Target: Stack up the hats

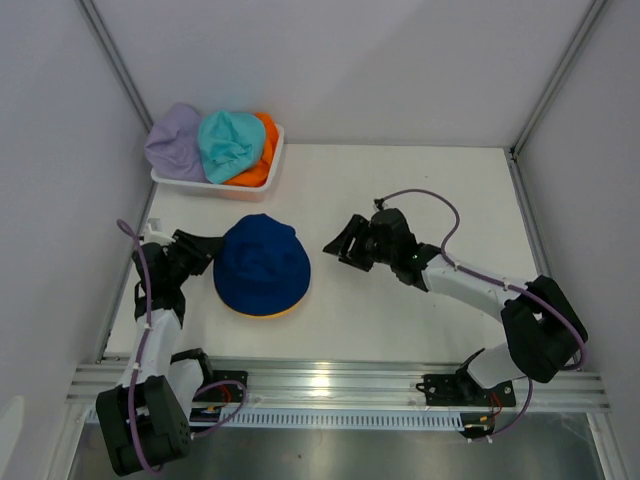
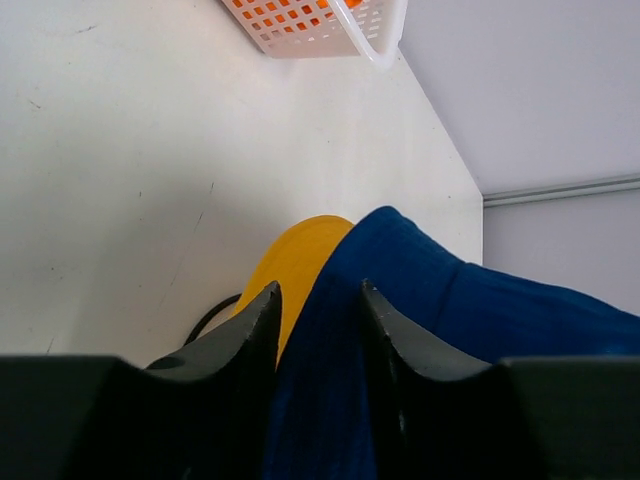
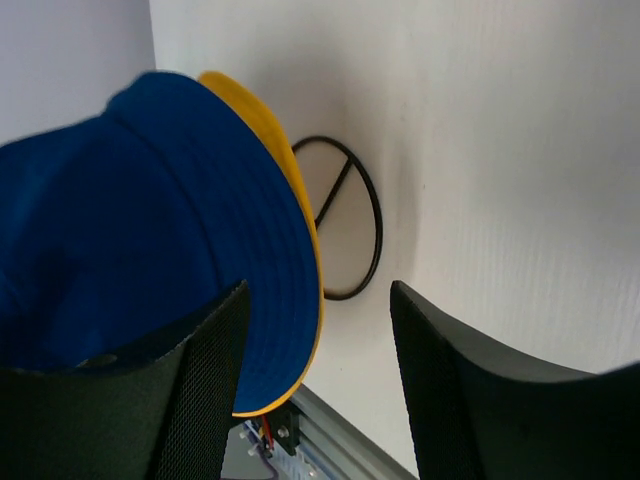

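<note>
A navy hat (image 1: 262,262) sits over a yellow hat (image 1: 280,313) at the table's middle left; only the yellow brim edge shows. My left gripper (image 1: 212,252) is at the navy hat's left side. In the left wrist view the left gripper (image 2: 318,290) is closing on a raised fold of the navy hat (image 2: 450,300), with the yellow hat (image 2: 300,260) peeking beside it. My right gripper (image 1: 335,245) hangs open just right of the stack. In the right wrist view the right gripper (image 3: 320,290) has bare table between its fingers, next to the navy hat (image 3: 130,200) and the yellow brim (image 3: 265,130).
A white mesh basket (image 1: 275,165) at the back left holds a lavender hat (image 1: 175,140), a teal hat (image 1: 228,140) and an orange hat (image 1: 262,160). A black wire stand ring (image 3: 340,215) lies under the stack. Walls close in on both sides.
</note>
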`<state>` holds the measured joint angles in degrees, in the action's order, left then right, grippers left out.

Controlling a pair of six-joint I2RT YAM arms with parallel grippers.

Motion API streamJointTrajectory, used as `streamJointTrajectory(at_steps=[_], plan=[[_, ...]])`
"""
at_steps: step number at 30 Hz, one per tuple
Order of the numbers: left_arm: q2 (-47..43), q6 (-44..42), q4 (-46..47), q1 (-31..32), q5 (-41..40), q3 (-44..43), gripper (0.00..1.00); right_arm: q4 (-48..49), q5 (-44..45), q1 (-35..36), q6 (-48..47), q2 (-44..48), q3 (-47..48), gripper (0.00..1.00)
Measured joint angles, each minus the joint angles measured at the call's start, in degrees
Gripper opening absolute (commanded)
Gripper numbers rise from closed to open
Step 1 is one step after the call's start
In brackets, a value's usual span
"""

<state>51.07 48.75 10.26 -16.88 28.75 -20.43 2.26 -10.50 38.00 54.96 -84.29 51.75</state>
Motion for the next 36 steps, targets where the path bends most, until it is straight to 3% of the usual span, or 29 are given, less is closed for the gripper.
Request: streamJointTrajectory(at_steps=[4,10,19,25,28,31,34,36], plan=[[0.2,0.57,0.28,-0.04,0.09,0.17,0.01,2.38,4.2,3.52,4.55,0.94,-3.45,0.61],[-0.28,0.68,-2.03,-0.02,-0.94,0.17,0.01,7.54,8.79,7.02,10.12,-0.28,-3.45,0.61],[-13.05,0.57,-10.14,-0.02,-7.67,5.49,0.01,13.16,11.04,10.45,16.92,-7.1,-3.76,0.61],[-14.4,0.63,-11.96,0.39,-9.07,6.97,0.01,14.86,11.34,11.3,18.23,-8.17,-3.76,0.58],[-15.17,0.74,-13.14,0.85,-9.84,7.63,0.01,15.98,11.39,11.67,18.73,-8.48,-3.76,0.53],[-15.91,0.81,-13.97,1.31,-10.99,8.11,0.01,17.18,11.3,11.8,19.1,-9.27,-3.74,0.38],[-16.52,1.4,-14.23,1.66,-11.96,9.09,0.01,18.53,11.02,11.82,19.65,-10.95,-3.74,0.09],[-17.05,1.9,-14.34,1.79,-12.33,9.77,0.01,19.45,10.8,11.89,20.15,-12.24,-3.74,0.0]])
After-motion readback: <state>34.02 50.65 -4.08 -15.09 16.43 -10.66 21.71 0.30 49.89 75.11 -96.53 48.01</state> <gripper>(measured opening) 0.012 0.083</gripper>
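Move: The blue hat sits over the yellow one on the wire stand, its middle about 17 cm left of the right hand, 2 cm nearer the base and 2 cm lower; the yellow hat's middle is there too, some 2 cm lower still. From the left hand the blue hat's middle is roughly 9 cm right, 4 cm back and 3 cm down, with the yellow hat just beneath it. The white box stands about 22 cm ahead of the left hand, in line, 10 cm lower. Leftward about 7 cm, sinking some 4 cm, the right hand comes in open to the hats' right edge, then closes and pinches the brim edge. The left hand, already half shut around the blue brim's left side, shuts fully on it first, then draws back about 5 cm and down 6 cm along that side, staying closed. ##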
